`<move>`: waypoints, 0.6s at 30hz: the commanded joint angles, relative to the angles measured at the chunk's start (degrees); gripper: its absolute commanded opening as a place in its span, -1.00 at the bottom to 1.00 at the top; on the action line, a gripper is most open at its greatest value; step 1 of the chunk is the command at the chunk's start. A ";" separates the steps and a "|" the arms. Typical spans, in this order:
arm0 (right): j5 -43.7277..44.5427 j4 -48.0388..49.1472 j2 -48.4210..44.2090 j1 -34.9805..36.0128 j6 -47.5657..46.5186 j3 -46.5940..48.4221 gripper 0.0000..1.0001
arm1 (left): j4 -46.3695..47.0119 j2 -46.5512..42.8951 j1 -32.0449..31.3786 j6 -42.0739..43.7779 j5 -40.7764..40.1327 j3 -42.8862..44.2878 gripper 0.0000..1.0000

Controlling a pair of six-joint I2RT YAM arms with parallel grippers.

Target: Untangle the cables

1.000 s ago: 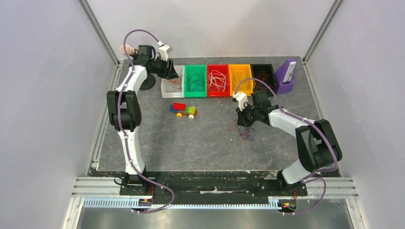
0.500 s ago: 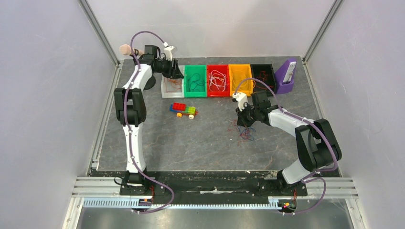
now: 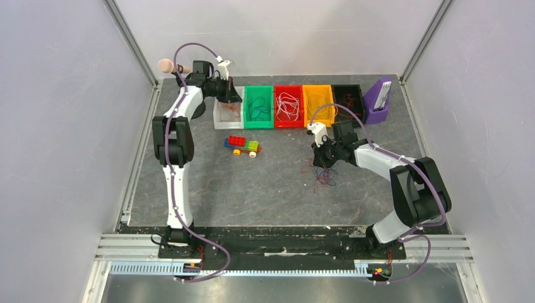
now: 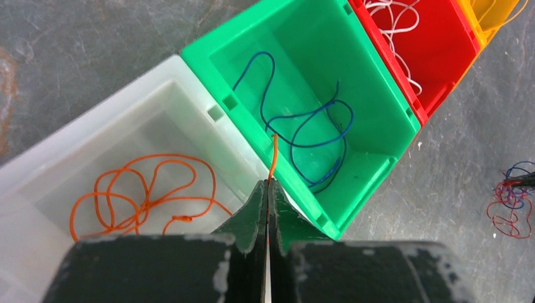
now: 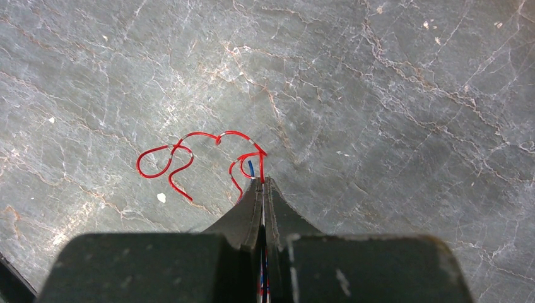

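My left gripper [image 4: 267,184] is shut on the end of an orange cable [image 4: 274,154], which sticks out past the fingertips. It hovers over the wall between the clear bin [image 4: 76,151] and the green bin [image 4: 378,107]; in the top view the left gripper [image 3: 231,96] is at the back left. More orange cable [image 4: 145,196] lies coiled in the clear bin. My right gripper [image 5: 262,182] is shut on red cable [image 5: 189,151] and blue cable [image 5: 251,167], just above a small red and blue tangle [image 3: 323,175] on the table.
A row of bins stands at the back: clear [image 3: 219,120], green [image 3: 258,123] with blue cable, red [image 3: 288,122] with white cables, orange [image 3: 317,120], black [image 3: 347,88]. A purple holder [image 3: 377,101] stands at the back right. A brick toy car [image 3: 243,146] sits mid-table.
The left arm moved slightly right toward the green bin, and its jaws went from open to shut on the orange cable. The right arm has barely moved.
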 commanded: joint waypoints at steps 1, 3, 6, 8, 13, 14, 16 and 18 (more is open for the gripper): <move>-0.75 0.69 0.44 -0.25 -0.04 2.14 -1.00 | 9.43 -8.03 1.30 -4.86 -2.79 -6.50 -0.95; -0.73 0.67 0.52 -0.26 -0.12 2.23 -1.00 | 13.57 -11.25 1.84 -6.14 -5.96 -11.12 -0.95; -0.59 0.67 0.35 -0.37 -0.37 2.24 -1.00 | 17.65 -14.91 2.10 -6.54 -8.76 -16.80 -0.95; -0.66 0.67 0.33 -0.33 -0.40 2.15 -1.00 | 19.47 -16.13 2.10 -6.59 -10.32 -19.14 -0.95; -0.70 0.66 0.23 -0.46 -0.52 1.90 -1.00 | 17.52 -13.62 1.61 -5.26 -16.89 -17.77 -0.95; -0.64 0.67 0.12 -0.55 -0.54 1.86 -1.00 | 16.39 -12.92 1.34 -4.61 -18.12 -16.92 -0.96; -0.64 0.63 0.20 -0.64 -0.66 1.80 -1.00 | 15.07 -11.54 0.49 -3.23 -19.52 -15.70 -0.95; -0.72 0.65 0.37 -0.73 -0.53 1.84 -1.00 | 13.25 -9.87 -0.67 -1.76 -21.29 -14.01 -0.95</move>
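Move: Above the wall between white and green bins, the left hand holds the orange cable; the white bin's middle lies some 5 cm to its left, 2 cm back and 7 cm down. The cable's loops lie in that bin, about 4 cm left and 3 cm back. The green bin's middle is roughly 6 cm right and 1 cm back, the black stand base 19 cm left and 1 cm back. From the right hand, the white bin is about 23 cm ahead and 37 cm left, about level. Carrying the pinched orange cable away from the green bin, the left hand sweeps about 5 cm left over the white bin, arching up some 2 cm on the way and starting to sink again at the end. The wrist swings roughly 15 degrees counter-clockwise and the fingers stay shut on the cable. ##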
